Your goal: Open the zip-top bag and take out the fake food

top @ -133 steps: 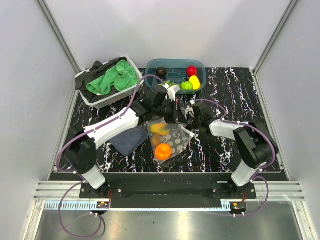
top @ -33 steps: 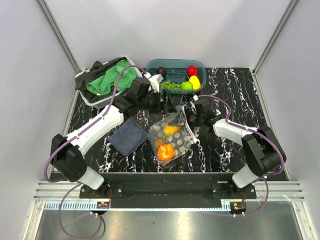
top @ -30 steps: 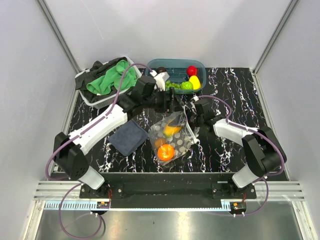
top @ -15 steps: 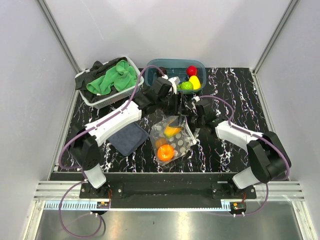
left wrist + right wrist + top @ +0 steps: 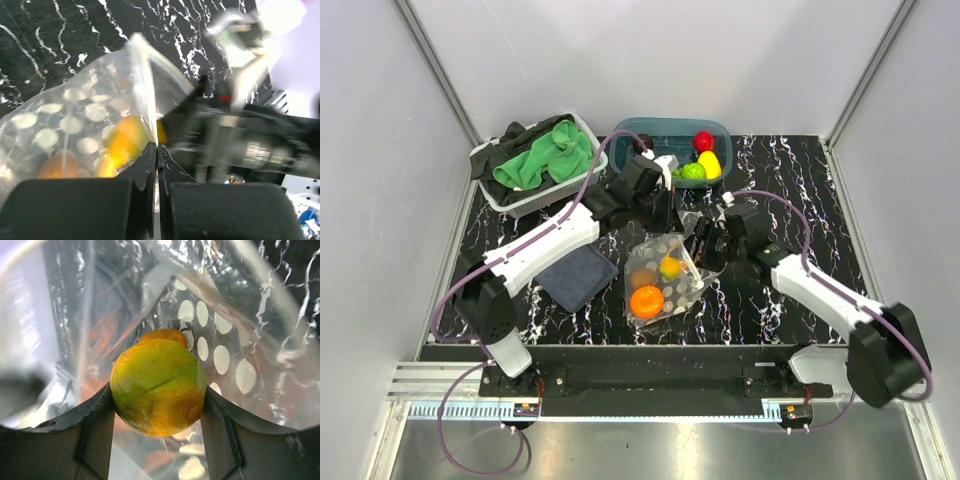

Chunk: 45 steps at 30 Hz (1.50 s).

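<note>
The zip-top bag (image 5: 662,278), clear with white dots, lies mid-table with its mouth raised toward the back. My left gripper (image 5: 670,222) is shut on the bag's upper edge; in the left wrist view its jaws (image 5: 156,150) pinch the thin plastic of the bag (image 5: 90,115). My right gripper (image 5: 688,256) reaches into the mouth from the right. Its fingers (image 5: 95,425) are shut on a yellow-green piece of fake food (image 5: 157,385), which is inside the bag (image 5: 220,360). An orange fruit (image 5: 646,301) and a darker piece (image 5: 642,278) also lie in the bag.
A teal tub (image 5: 670,133) at the back holds red, yellow, lime, grape and dark pieces. A white basket (image 5: 498,195) with a green cloth (image 5: 545,158) stands back left. A dark blue cloth (image 5: 575,277) lies left of the bag.
My left gripper came over the bag's top edge and shut on it. The right gripper shut on the yellow-green fruit in the bag and rose, and the bag stayed about where it was.
</note>
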### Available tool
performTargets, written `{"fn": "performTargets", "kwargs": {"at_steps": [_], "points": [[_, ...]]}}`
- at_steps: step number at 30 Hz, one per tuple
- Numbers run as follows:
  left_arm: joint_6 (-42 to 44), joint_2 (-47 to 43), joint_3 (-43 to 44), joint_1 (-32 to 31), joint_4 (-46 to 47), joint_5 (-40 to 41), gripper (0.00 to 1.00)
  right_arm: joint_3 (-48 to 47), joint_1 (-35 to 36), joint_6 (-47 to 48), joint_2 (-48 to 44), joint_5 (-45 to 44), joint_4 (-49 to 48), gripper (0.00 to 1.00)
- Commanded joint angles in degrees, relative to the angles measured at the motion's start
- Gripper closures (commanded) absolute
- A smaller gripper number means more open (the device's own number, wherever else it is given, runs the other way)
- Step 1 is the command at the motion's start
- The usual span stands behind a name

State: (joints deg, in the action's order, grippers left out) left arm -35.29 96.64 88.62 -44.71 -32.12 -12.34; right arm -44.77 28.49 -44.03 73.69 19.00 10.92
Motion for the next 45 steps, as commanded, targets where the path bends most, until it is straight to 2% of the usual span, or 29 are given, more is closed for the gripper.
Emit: {"fn": "performTargets", "kwargs": {"at_steps": [1,6,8,12,17,23,31,35,41,45], "points": [[3.1,-5.4,-1.9,0.6,0.4,0.8,1.0,-1.1,0.2,5.5,-7.5,-5.4,5.4,0.9],[3.8,-6.5,-3.3,0.9,0.6,0.4,1.0,-4.8,0.2,8.5,-11.2,-5.6,8.9,0.92],[4.4,-6.4,-3.6,1.2,1.0,-0.3,1.0,-6.7,0.2,10.0,-11.8,-8.3,12.7,0.91],[5.5,-7.5,-5.4,1.7,1.4,-0.4,1.0,-15.1,0.1,14.8,-12.0,-12.8,17.6,0.91],[6.1,-9.2,-7.9,3.7,2.2,-3.8,1.0,-25.6,-1.7,18.7,-7.6,-16.8,20.9,0.91],[7.3,-9.2,-8.0,5.5,2.7,-9.0,1.0,-37.6,-7.4,21.0,2.8,-16.3,17.7,0.91],[9.9,-6.2,-6.4,5.6,2.8,-16.3,1.0,-56.4,-13.7,21.6,28.8,-13.4,14.0,0.91],[14.6,-5.0,-5.6,6.2,2.8,-20.3,1.0,-69.1,-15.1,20.8,44.0,-10.5,13.7,0.86],[18.8,-4.4,-5.7,7.7,2.8,-26.9,1.0,-84.1,-15.6,19.2,60.0,-8.5,15.5,0.72],[20.3,-2.8,-3.6,8.1,2.8,-29.3,1.0,-95.0,-15.5,17.2,67.9,-6.6,20.9,0.43]]}}
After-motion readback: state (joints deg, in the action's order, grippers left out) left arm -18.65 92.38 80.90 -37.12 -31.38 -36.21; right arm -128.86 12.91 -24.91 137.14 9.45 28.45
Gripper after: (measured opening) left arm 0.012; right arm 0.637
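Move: The right hand already grips the yellow-green fruit inside the bag's mouth. The blue tray's middle is about 36 cm straight ahead of it and 7 cm lower. Inside the tray, the green fruit is some 30 cm ahead and 7 cm right of the hand, the red fruit 40 ahead and 10 right, and the dark fruit 39 ahead and 9 left. From the left hand, pinching the bag's rim, the tray is roughly 27 cm ahead, 1 cm left and 12 cm lower. Lift the right gripper some 19 cm out of the bag's mouth with the yellow-green fruit still gripped, tipping the fingers up, then sweep forward and lower it over the tray, ending about 35 cm ahead and 5 cm right of the start. Keep the left fingers shut on the bag's rim, easing them left, then back, and turning clockwise. ##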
